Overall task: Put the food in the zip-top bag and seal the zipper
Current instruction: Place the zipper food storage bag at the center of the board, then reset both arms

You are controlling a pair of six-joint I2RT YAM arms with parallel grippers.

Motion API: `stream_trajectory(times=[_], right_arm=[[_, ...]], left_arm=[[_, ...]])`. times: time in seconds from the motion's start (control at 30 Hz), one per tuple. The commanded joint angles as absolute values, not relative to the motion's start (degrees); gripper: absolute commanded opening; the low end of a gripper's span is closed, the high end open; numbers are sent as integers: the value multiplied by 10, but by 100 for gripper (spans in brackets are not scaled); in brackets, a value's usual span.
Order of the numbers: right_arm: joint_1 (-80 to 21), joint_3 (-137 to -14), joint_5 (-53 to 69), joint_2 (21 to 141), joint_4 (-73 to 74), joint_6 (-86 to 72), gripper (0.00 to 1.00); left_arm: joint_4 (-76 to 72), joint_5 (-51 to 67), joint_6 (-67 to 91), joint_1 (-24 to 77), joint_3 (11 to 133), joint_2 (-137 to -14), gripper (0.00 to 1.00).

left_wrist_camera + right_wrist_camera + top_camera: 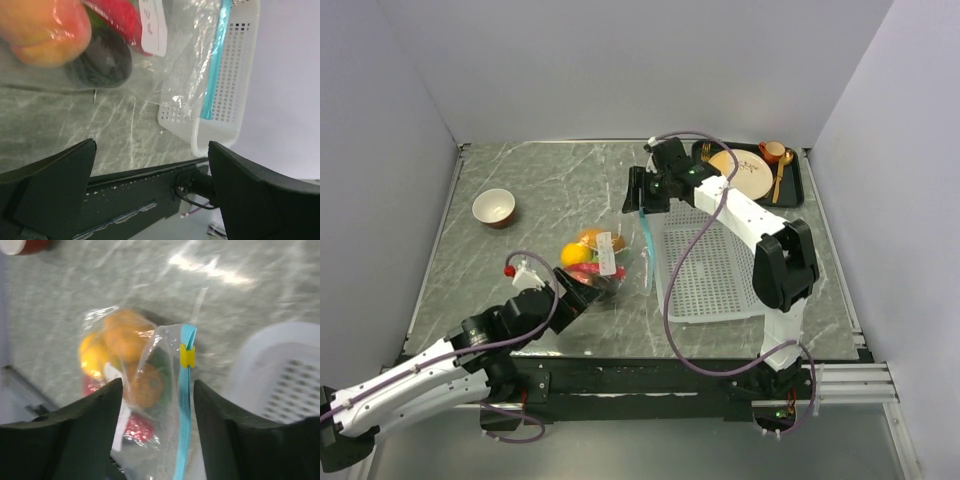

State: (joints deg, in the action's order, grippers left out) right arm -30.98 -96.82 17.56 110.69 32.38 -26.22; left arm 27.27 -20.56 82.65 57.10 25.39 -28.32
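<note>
The clear zip-top bag (pixel 610 262) lies on the marble table with the food (pixel 590 250) inside: yellow, orange and red pieces. Its teal zipper (pixel 648 238) runs along the bag's right edge, beside the basket. In the right wrist view the zipper (pixel 184 410) carries a yellow slider (pixel 186 356), and the orange and yellow food (pixel 125 347) shows through the plastic. My right gripper (pixel 157 385) hovers over the zipper's far end, open, the strip below its gap. My left gripper (pixel 152 145) stands wide open at the bag's near left corner, holding nothing; the bag (pixel 175 60) lies beyond it.
A white mesh basket (pixel 712 270) sits right of the bag, touching the zipper edge. A black tray (pixel 798 192) at the back right holds a tan plate (pixel 745 172), a cup (pixel 772 151) and a spoon. A small bowl (pixel 493 207) stands at the left.
</note>
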Motion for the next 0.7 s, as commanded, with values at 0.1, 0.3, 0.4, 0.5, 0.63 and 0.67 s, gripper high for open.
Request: stream_trajectory(times=[0.1, 0.3, 0.4, 0.5, 0.63, 0.67], right_arm=[[-276, -841, -17, 909, 281, -275, 76], [-204, -672, -72, 772, 236, -303, 79], [-172, -610, -83, 722, 224, -302, 81], [-121, -573, 38, 687, 222, -292, 95], [-55, -536, 252, 681, 191, -277, 95], [-54, -537, 263, 682, 193, -273, 95]], left_arm=[[312, -255, 736, 573, 357, -391, 99], [279, -258, 699, 572, 388, -439, 99], [287, -279, 665, 572, 430, -466, 99], [312, -287, 577, 570, 511, -505, 99], [379, -314, 487, 563, 647, -591, 99], [394, -322, 459, 558, 663, -603, 99]])
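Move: The food in the bag lies about 9 cm ahead of my left hand, 2 cm to its right and some 6 cm lower; the bag's zipper runs about 13 cm ahead and 15 cm to the right. From my right hand the food is about 14 cm back and 10 cm left, 9 cm below, with the yellow slider roughly 1 cm back and 3 cm beneath my already parted fingers. The basket's middle is some 13 cm back and 19 cm right of that hand, the plate about 7 cm farther out and 26 cm right. I spread my right fingers from part-open to wide and sweep that hand off the zipper's far end, about 22 cm to the right and a little back, arching up and down again to hang over the basket while it turns some 30 degrees clockwise. My left hand, staying wide open and empty, climbs and reaches forward, drifting slightly right above the food, rolling so its left side rises. ##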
